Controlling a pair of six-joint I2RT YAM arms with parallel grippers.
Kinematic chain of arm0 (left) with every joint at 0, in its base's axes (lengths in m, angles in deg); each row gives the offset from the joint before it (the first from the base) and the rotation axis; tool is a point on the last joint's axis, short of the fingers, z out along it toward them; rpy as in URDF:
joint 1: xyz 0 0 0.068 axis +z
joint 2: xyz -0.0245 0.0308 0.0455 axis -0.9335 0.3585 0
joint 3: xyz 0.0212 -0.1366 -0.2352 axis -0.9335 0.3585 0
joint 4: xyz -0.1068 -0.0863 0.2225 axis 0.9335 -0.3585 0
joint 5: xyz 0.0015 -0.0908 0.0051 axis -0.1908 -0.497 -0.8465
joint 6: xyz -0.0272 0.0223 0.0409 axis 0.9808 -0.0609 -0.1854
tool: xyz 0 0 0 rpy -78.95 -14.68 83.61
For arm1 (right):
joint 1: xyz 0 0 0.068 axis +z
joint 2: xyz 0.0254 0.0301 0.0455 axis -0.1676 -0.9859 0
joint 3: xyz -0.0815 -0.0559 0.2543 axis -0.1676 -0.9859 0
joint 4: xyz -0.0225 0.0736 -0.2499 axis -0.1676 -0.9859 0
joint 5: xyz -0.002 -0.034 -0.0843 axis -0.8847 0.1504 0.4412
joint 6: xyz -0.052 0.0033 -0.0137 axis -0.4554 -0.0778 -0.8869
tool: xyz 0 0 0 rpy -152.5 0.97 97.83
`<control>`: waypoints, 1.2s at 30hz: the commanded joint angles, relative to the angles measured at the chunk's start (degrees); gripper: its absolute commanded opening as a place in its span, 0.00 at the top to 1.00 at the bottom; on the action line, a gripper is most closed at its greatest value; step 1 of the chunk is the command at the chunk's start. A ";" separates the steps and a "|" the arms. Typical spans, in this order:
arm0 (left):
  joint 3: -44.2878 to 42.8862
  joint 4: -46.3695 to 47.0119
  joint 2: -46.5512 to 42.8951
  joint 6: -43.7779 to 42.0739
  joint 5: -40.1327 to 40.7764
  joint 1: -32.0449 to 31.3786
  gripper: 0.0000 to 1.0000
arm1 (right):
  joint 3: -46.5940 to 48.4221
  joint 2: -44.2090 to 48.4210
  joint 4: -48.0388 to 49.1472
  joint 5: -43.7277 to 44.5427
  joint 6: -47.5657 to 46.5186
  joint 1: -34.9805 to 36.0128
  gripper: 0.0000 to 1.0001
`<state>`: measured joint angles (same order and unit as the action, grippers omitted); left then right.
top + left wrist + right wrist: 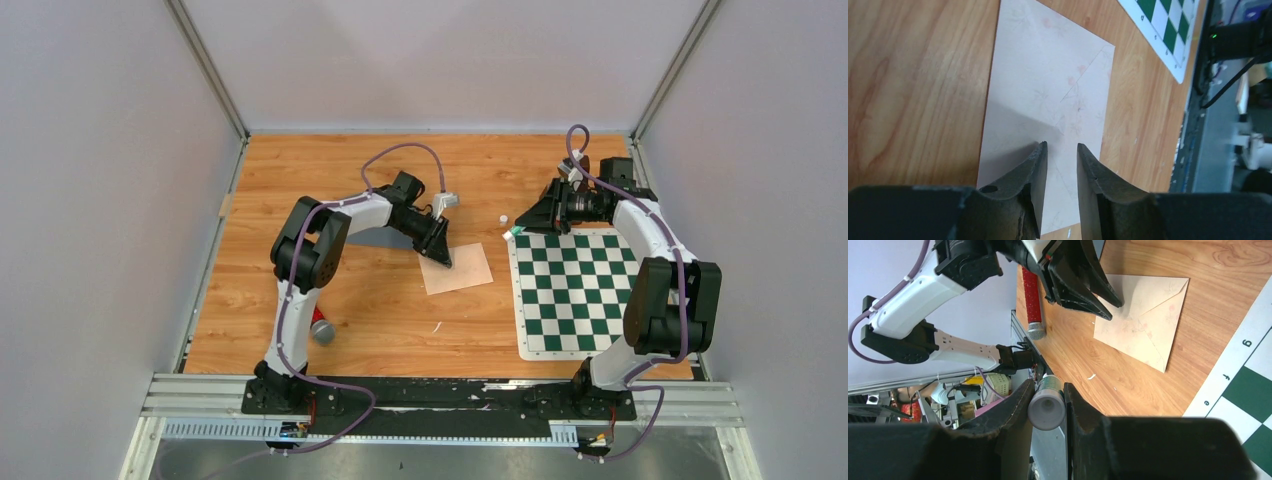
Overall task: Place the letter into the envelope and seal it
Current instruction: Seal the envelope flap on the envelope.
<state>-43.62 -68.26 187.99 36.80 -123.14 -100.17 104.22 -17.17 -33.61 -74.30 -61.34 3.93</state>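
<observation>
A pale pink envelope (457, 268) lies flat on the wooden table, seam side up, its flap folded down (1048, 85). The letter is not in view. My left gripper (1062, 146) hovers over the envelope's left end (443, 258), fingers a narrow gap apart with only the paper showing between them. Over the top left corner of the chessboard, my right gripper (1046, 386) is shut on a glue stick (1046, 410), a green and white tube lying between the fingers with its round white end toward the camera. The right wrist view also shows the envelope (1143, 322) beneath the left fingers (1103, 314).
A green and white chessboard mat (575, 290) covers the right side of the table. A red cylinder with a grey end (321, 328) lies near the left arm's base. A small white cap (503, 218) sits beside the right gripper, and a white scrap (437, 326) lies below the envelope.
</observation>
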 commanded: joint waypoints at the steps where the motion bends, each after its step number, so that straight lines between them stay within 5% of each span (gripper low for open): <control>1: -2.09 4.35 2.54 11.90 -9.86 0.86 0.66 | 0.03 2.12 2.53 -0.89 0.85 -0.35 1.00; 14: -4.45 15.33 7.56 28.20 -18.61 2.70 0.81 | -0.99 2.23 3.05 -0.60 1.25 -0.35 1.00; 36: -5.54 7.63 10.59 24.18 -13.23 1.25 0.87 | 0.06 -0.13 3.45 -0.86 1.53 -0.35 1.00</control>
<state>-47.14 -58.77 197.81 63.32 -136.58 -98.49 103.21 -17.19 -32.39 -74.28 -59.90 3.93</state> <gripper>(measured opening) 0.137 0.258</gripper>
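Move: The envelope's middle lies about 2 cm to the right of the left gripper's fingertips, 1 cm nearer the base and some 2 cm lower; its closed flap hinges along the far edge. The grey envelope lies about 14 cm left and 8 cm ahead, the white glue cap about 11 cm right and 9 cm ahead, a paper scrap 13 cm back and 2 cm left. From the right gripper the envelope is some 12 cm left, 4 cm back and 17 cm below. Bring the left gripper about 2 cm to the right over the closed flap towards the envelope's middle, closing its half-open fingers most of the way. Roll the wrist some 25 degrees, its upper side swinging forward, lift a couple of centimetres on the way, then lower the fingertips back onto the paper, as at the start. ##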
